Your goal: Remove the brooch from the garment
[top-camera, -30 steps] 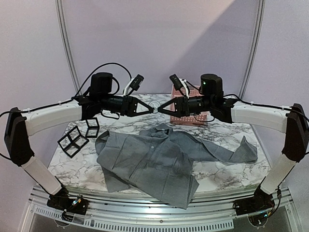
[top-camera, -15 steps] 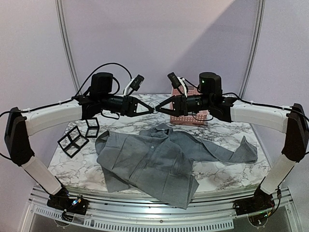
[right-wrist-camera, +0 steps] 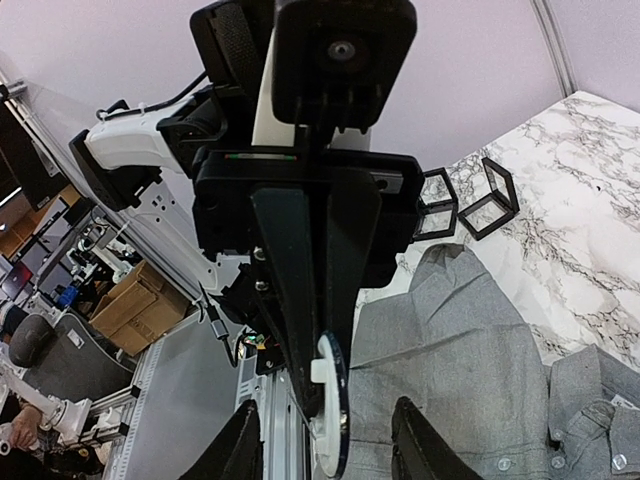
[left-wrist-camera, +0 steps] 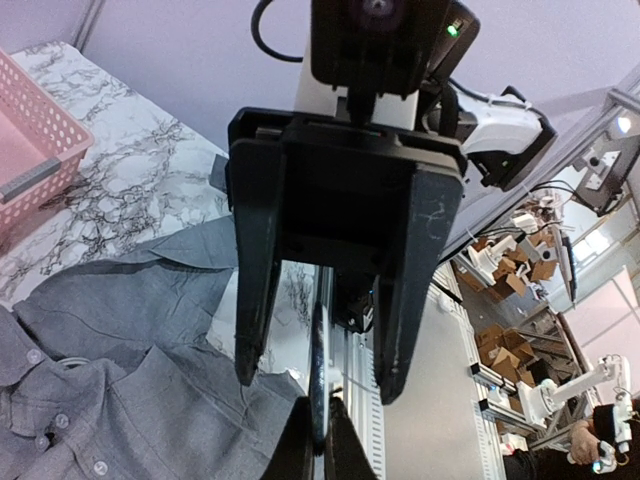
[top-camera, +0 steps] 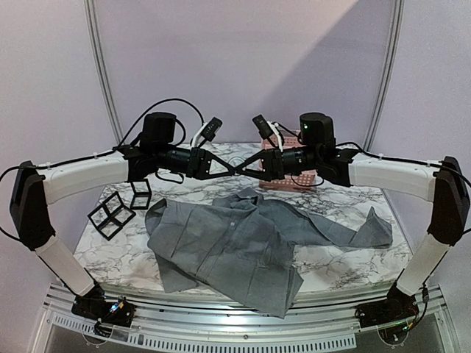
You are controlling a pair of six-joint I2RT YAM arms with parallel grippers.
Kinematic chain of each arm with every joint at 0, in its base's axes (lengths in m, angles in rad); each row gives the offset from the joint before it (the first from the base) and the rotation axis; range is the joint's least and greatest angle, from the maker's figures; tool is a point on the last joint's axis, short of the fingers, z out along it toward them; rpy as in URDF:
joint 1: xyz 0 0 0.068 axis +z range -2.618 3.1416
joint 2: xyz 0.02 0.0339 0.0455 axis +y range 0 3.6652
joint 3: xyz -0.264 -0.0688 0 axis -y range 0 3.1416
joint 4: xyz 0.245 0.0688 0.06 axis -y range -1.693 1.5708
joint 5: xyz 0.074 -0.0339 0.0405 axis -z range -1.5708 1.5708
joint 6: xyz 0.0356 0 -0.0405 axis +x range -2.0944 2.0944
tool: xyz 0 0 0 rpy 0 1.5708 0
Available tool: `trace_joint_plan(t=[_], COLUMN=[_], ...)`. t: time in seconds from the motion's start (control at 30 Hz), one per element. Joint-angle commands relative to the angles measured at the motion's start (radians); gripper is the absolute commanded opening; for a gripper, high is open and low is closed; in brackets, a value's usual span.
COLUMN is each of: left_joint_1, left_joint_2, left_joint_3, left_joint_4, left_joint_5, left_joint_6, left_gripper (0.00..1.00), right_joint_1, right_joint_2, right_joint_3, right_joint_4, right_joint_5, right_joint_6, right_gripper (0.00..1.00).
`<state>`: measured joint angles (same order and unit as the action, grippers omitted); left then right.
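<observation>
The grey garment point(top-camera: 235, 235) lies spread on the marble table point(top-camera: 346, 265). It also shows under the grippers as garment point(left-wrist-camera: 120, 400) and garment point(right-wrist-camera: 470, 370). Both grippers meet in mid-air above its collar. My left gripper point(top-camera: 231, 171) is shut on the brooch point(left-wrist-camera: 318, 385), a thin round disc with a white back and dark rim, held edge-on at its fingertips point(left-wrist-camera: 296, 445). My right gripper point(top-camera: 234, 166) is open, its fingers point(right-wrist-camera: 240, 445) standing on either side of the brooch point(right-wrist-camera: 330, 410) with gaps on both sides.
A pink basket point(top-camera: 302, 180) stands at the back of the table behind the right arm, also seen as the basket point(left-wrist-camera: 30, 150). Black wire cubes point(top-camera: 114, 209) sit at the left, next to the garment's sleeve.
My right gripper has moved left until its fingers overlap the left fingertips and the brooch, and its jaws have narrowed a little. The left gripper has held still, shut.
</observation>
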<state>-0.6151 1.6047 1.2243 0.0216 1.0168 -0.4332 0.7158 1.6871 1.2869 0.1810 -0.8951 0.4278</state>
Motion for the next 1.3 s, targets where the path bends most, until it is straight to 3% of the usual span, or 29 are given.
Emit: trace_joint_plan(t=[0.0,0.2,1.27], left_joint_1=[-0.005,-0.005,-0.008], left_joint_2=[0.002,0.001,-0.009], left_joint_3=[0.022,0.021,0.022], left_joint_4=[-0.015,-0.015,-0.018], left_joint_5=[0.0,0.0,-0.001], left_joint_6=[0.017,0.018,0.047], left_gripper=[0.0,0.0,0.0], right_joint_1=[0.008,0.008,0.005], right_joint_2=[0.022,0.026,0.046], right_joint_3=[0.031,0.031,0.047], right_joint_4=[-0.016,-0.002,0.006], right_joint_5=[0.01,0.01,0.019], right_joint_6=[-0.006,0.0,0.049], right_gripper=[0.41,0.31,0.08])
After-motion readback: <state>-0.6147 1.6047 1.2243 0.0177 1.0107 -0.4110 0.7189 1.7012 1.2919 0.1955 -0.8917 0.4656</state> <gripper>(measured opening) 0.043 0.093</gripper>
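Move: The brooch is off the garment and on edge in the air, still pinched by the left fingers. Its middle is about 1 cm to the right of, 1 cm ahead of and 1 cm above the left hand. From the right hand it is roughly 1 cm left, 1 cm ahead and 1 cm up, between the half-open fingers. From the right hand, the garment's middle lies some 27 cm below and 5 cm back; the pink basket stands about 28 cm ahead, 20 cm right and 24 cm below. Onto the brooch that the left hand keeps pinched and still, the right fingers close from both faces, going from a little under half open to almost shut, slowly and without stopping. The right hand otherwise stays in place, sinking only about half a centimetre at first, its fingers still pointing left at the left gripper. ##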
